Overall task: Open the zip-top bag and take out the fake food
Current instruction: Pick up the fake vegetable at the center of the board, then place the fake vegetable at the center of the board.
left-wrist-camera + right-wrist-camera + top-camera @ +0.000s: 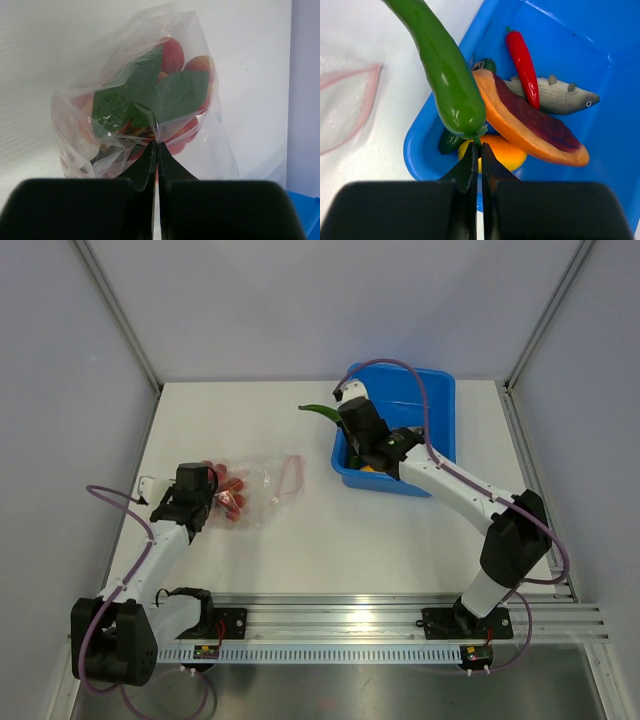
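Note:
The zip-top bag lies flat on the white table, its pink zipper strip at the right end. My left gripper is shut on the bag's crinkled plastic at the left end. Red fruit with green leaves, part of the fake food, is still inside the bag. My right gripper is shut on the stem of a long green pepper-like piece and hangs over the near-left corner of the blue tub. Seen from the top, that piece sticks out left past the tub.
In the blue tub lie a red chilli, a grey fish, an orange and maroon slice, a yellow-orange piece and a dark green piece. Grey walls close in the table on three sides.

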`<state>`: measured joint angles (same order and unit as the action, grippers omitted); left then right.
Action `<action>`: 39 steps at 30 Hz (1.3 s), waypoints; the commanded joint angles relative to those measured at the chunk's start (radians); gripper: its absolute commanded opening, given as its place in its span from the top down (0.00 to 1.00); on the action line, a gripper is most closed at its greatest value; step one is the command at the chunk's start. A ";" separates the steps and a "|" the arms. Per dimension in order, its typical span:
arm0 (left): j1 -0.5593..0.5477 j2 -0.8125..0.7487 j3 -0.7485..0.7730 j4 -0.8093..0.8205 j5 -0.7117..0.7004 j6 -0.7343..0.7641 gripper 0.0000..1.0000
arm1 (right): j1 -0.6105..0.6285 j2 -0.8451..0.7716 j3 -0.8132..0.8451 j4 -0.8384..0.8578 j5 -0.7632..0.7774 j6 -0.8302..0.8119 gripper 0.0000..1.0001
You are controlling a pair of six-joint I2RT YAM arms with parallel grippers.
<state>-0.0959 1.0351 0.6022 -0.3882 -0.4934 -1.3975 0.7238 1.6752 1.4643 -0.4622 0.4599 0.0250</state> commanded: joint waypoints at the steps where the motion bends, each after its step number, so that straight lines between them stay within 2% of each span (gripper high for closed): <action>1: 0.004 0.002 0.016 0.009 -0.030 0.002 1.00 | -0.041 -0.064 -0.038 0.080 0.017 0.071 1.00; 8: 0.004 0.011 0.018 0.011 -0.014 0.002 1.00 | -0.144 -0.124 -0.150 0.172 -0.030 0.190 1.00; 12: 0.004 0.019 0.018 0.020 -0.002 0.005 1.00 | -0.152 -0.120 -0.167 0.181 0.086 0.251 1.00; 19: -0.002 0.017 0.018 0.025 0.001 0.011 1.00 | -0.198 -0.112 -0.211 0.195 0.155 0.375 1.00; 22: -0.004 0.019 0.021 0.025 -0.001 0.014 1.00 | -0.230 -0.101 -0.211 0.194 0.105 0.388 1.00; 39: -0.010 0.019 0.025 0.026 0.007 0.018 1.00 | -0.287 0.037 -0.174 0.169 0.080 0.406 0.98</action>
<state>-0.1001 1.0504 0.6022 -0.3939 -0.4850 -1.3880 0.4545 1.6958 1.2522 -0.3122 0.5381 0.4072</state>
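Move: The green pepper is already in the right fingers, above the bin's left side; the middle of the blue bin lies about 12 cm to that hand's right, 4 cm ahead and 17 cm below. At much the same depth, the sweet potato is some 10 cm right and 2 ahead, the fish 13 right and 6 ahead, the red pepper 8 right and 7 ahead. From the left hand, still holding the bag, the bin's middle is roughly 43 cm right and 11 ahead. Carry the green pepper to the right with the right gripper, about 12 cm in over the bin and slightly forward, turning the hand some 30 degrees clockwise and raising its left side on the way. Then lower it more steeply towards the fish and sweet potato, keeping the fingers closed on the pepper's stem end. Leave the left gripper pinching the bag. ##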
